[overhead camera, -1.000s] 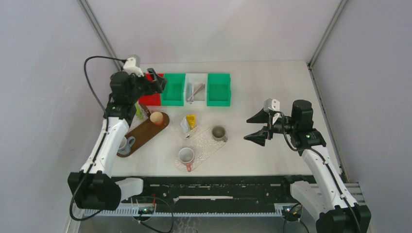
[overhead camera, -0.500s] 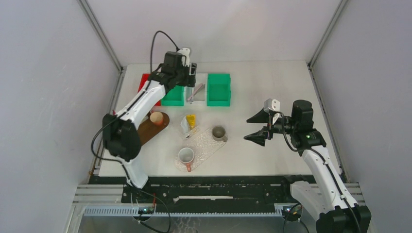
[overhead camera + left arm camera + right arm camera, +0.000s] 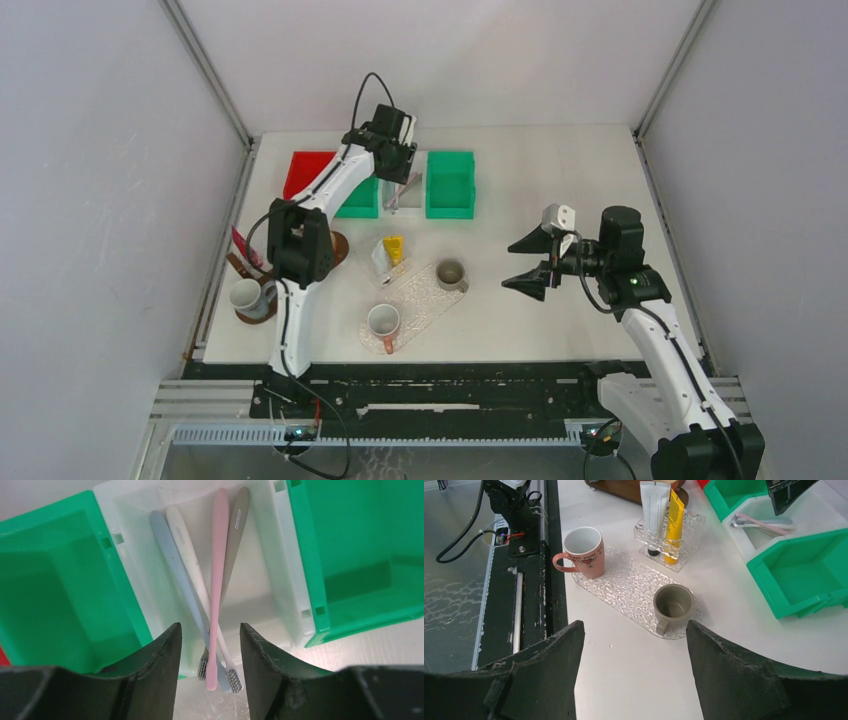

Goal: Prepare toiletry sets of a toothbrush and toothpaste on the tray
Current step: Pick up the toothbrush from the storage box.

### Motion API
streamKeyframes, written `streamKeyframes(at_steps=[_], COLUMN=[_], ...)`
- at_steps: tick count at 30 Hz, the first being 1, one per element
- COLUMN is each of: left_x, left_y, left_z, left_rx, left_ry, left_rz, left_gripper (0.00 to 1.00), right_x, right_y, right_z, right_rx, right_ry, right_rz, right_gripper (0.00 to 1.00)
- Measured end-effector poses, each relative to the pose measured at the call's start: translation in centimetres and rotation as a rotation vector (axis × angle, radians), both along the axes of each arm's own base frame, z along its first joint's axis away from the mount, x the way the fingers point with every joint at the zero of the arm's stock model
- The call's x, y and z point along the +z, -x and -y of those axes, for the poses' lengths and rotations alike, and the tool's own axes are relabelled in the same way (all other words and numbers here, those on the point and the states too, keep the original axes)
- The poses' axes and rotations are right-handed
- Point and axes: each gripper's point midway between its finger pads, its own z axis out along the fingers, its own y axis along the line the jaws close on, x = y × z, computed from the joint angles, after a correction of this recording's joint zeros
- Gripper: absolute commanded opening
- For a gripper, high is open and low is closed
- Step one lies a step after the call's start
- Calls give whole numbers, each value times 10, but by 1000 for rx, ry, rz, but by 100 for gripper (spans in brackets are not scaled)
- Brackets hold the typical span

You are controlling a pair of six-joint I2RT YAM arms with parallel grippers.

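Several toothbrushes lie crossed in a white bin (image 3: pixel 260 580), among them a pink toothbrush (image 3: pixel 218 580), a white one (image 3: pixel 186 555), a pale blue one and a grey one. My left gripper (image 3: pixel 210 630) hangs over the bin's near end, open, its jaws either side of the brush heads without touching them. A white toothpaste tube (image 3: pixel 654 510) and a yellow one (image 3: pixel 674 525) stand in a clear holder beside the clear textured tray (image 3: pixel 624 587). My right gripper (image 3: pixel 634 630) is open and empty, off to the tray's right (image 3: pixel 528 265).
A pink mug (image 3: pixel 583 547) and a grey cup (image 3: pixel 672 605) stand on the clear tray. Green bins (image 3: pixel 450 185) (image 3: pixel 358 197) flank the white bin, with a red bin (image 3: pixel 305 170) further left. A brown wooden tray with a mug (image 3: pixel 248 297) lies at the left edge.
My left arm has swung right from the red bin to above the white toothbrush bin, and its jaws have narrowed. The right arm has not moved.
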Motion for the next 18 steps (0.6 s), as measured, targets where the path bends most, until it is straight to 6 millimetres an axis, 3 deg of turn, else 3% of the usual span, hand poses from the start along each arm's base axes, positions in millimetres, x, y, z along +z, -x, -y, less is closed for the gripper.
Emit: streamKeyframes(at_steps=[12, 16, 18], left_x=[-51, -58, -59], left_y=[0, -1, -2], left_z=[-6, -7, -8], left_rx=[11, 14, 15], left_ry=[-52, -56, -56], left_rz=[-114, -127, -130], left_gripper=[40, 29, 19], right_x=[-3, -4, -4], right_y=[1, 1, 1], right_z=[0, 0, 0], right_rx=[-3, -3, -5], right_ry=[11, 11, 12], right_rz=[-10, -13, -13], right_gripper=[82, 82, 82])
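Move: The pink toothbrush lies under the left gripper in the white box, its middle about 3 cm ahead, 1 cm to the right and 6 cm below. The blue toothbrush is some 2 cm left and 3 cm ahead of the gripper, while the green boxes stand about 10 cm left and 12 cm right, each 3 cm ahead. From the right gripper the pink toothbrush is roughly 33 cm ahead, 25 cm left and 18 cm lower. Lower the left gripper about 6 cm, almost straight down into the white box, slowing towards the end, and tip the fingers some 7 degrees more steeply down. Narrow the half-open fingers on the way so that they straddle the pink toothbrush on the head side of its middle; they come close on both sides, but a grip can't yet be seen. ##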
